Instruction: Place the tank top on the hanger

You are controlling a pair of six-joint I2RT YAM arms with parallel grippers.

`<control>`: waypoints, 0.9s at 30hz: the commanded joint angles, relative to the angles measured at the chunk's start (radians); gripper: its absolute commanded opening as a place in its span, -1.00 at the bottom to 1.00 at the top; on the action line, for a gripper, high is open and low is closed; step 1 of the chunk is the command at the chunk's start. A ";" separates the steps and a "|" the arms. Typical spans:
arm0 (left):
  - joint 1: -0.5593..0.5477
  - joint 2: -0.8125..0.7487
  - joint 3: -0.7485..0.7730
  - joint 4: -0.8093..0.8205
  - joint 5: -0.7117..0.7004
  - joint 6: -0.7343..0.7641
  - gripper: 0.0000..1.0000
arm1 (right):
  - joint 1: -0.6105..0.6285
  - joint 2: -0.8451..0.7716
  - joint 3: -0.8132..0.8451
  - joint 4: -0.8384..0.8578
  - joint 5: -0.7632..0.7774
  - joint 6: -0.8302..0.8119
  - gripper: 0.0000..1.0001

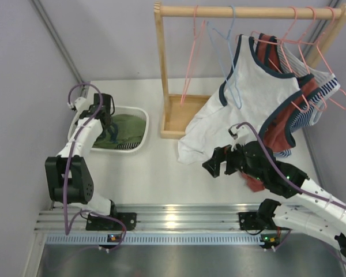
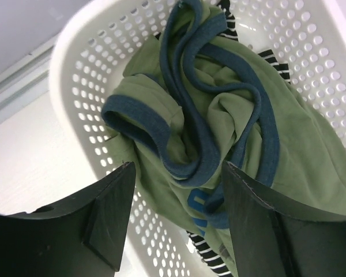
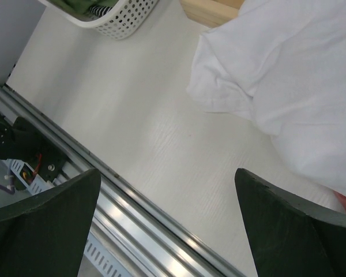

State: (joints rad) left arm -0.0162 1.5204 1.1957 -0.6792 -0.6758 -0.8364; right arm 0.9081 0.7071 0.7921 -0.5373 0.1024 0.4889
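Observation:
The olive-green tank top [image 1: 124, 128] with navy trim lies crumpled in the white perforated basket [image 1: 145, 131] at the left. In the left wrist view the tank top [image 2: 230, 115] fills the basket [image 2: 86, 86], blue chest print showing. My left gripper [image 1: 106, 124] hangs just over it, open [image 2: 179, 167], its fingers either side of the cloth and not closed on it. The light-blue wire hanger [image 1: 231, 26] hangs empty on the wooden rod. My right gripper [image 1: 216, 164] hovers open [image 3: 167, 173] above bare table, holding nothing.
A black-and-white striped garment [image 2: 205, 248] lies under the tank top. The wooden rack [image 1: 159, 69] holds pink hangers [image 1: 190, 63], a white navy-trimmed top [image 1: 248, 92] draping onto the table [image 3: 288, 75], and a red garment [image 1: 277, 124]. A metal rail [image 1: 173, 222] runs along the near edge.

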 commanded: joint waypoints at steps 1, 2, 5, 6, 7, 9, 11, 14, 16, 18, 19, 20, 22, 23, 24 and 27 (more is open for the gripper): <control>0.005 0.046 -0.004 0.069 0.027 -0.042 0.32 | 0.009 -0.011 0.007 0.020 -0.001 -0.026 0.99; 0.005 0.066 -0.005 0.067 0.030 -0.053 0.32 | 0.009 -0.014 0.007 0.020 0.000 -0.029 0.99; 0.005 0.092 -0.018 0.092 0.035 -0.075 0.31 | 0.008 -0.014 0.007 0.013 0.003 -0.032 0.99; 0.005 0.098 -0.024 0.098 0.030 -0.078 0.31 | 0.009 -0.015 0.004 0.011 0.003 -0.033 0.99; 0.005 0.106 -0.024 0.112 0.021 -0.081 0.31 | 0.009 -0.015 0.004 0.013 0.003 -0.033 1.00; 0.005 0.129 -0.031 0.121 0.016 -0.084 0.31 | 0.011 -0.015 -0.004 0.014 0.002 -0.035 0.99; 0.005 0.148 -0.031 0.125 0.012 -0.087 0.30 | 0.011 -0.012 -0.007 0.017 0.000 -0.035 0.99; 0.004 0.158 -0.038 0.144 0.015 -0.079 0.11 | 0.008 -0.011 -0.007 0.011 -0.001 -0.041 1.00; 0.005 0.159 -0.045 0.158 0.019 -0.060 -0.32 | 0.009 -0.008 -0.007 0.008 -0.003 -0.047 0.99; 0.005 0.161 -0.041 0.161 0.021 -0.047 -0.67 | 0.009 -0.001 -0.001 0.003 0.000 -0.050 1.00; 0.004 0.158 -0.036 0.161 0.022 -0.040 -0.86 | 0.009 0.003 0.001 0.002 -0.001 -0.052 0.99; 0.005 0.144 -0.031 0.159 0.022 -0.032 -1.00 | 0.009 0.006 0.001 0.007 -0.001 -0.052 1.00; 0.005 0.121 -0.021 0.159 0.019 -0.003 -1.00 | 0.009 0.009 0.001 0.011 0.000 -0.046 1.00; 0.005 0.089 -0.015 0.156 0.018 0.011 -1.00 | 0.009 0.015 0.001 0.017 -0.001 -0.046 0.99; 0.004 0.071 -0.004 0.153 0.018 0.040 -1.00 | 0.009 0.018 0.004 0.016 -0.006 -0.046 0.99; 0.004 -0.023 0.021 0.142 0.050 0.109 -1.00 | 0.008 0.034 0.019 0.011 -0.003 -0.052 1.00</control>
State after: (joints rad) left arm -0.0147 1.6341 1.1572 -0.5667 -0.6346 -0.8146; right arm 0.9081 0.7300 0.7830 -0.5419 0.1028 0.4530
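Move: The left gripper hangs part-open over the left part of the basket; the navy-trimmed strap of the green tank top lies about 6 cm below it, 2 cm ahead and 1 cm to its right. The basket's middle is roughly 6 cm to the right, level with the gripper and 8 cm down; the base of the wooden rack stands some 38 cm to the right and 4 cm farther out. From the right gripper, the strap is about 20 cm ahead, 48 cm left and 14 cm below. Bring the left gripper down about 6 cm into the basket, easing forward a little, onto the tank top's navy-trimmed strap. As the descent slows, shut the fingers from about two-thirds open to nearly closed, pinching the strap fold between the fingertips, then start straight back up by some 1.5 cm, keeping the grip. ##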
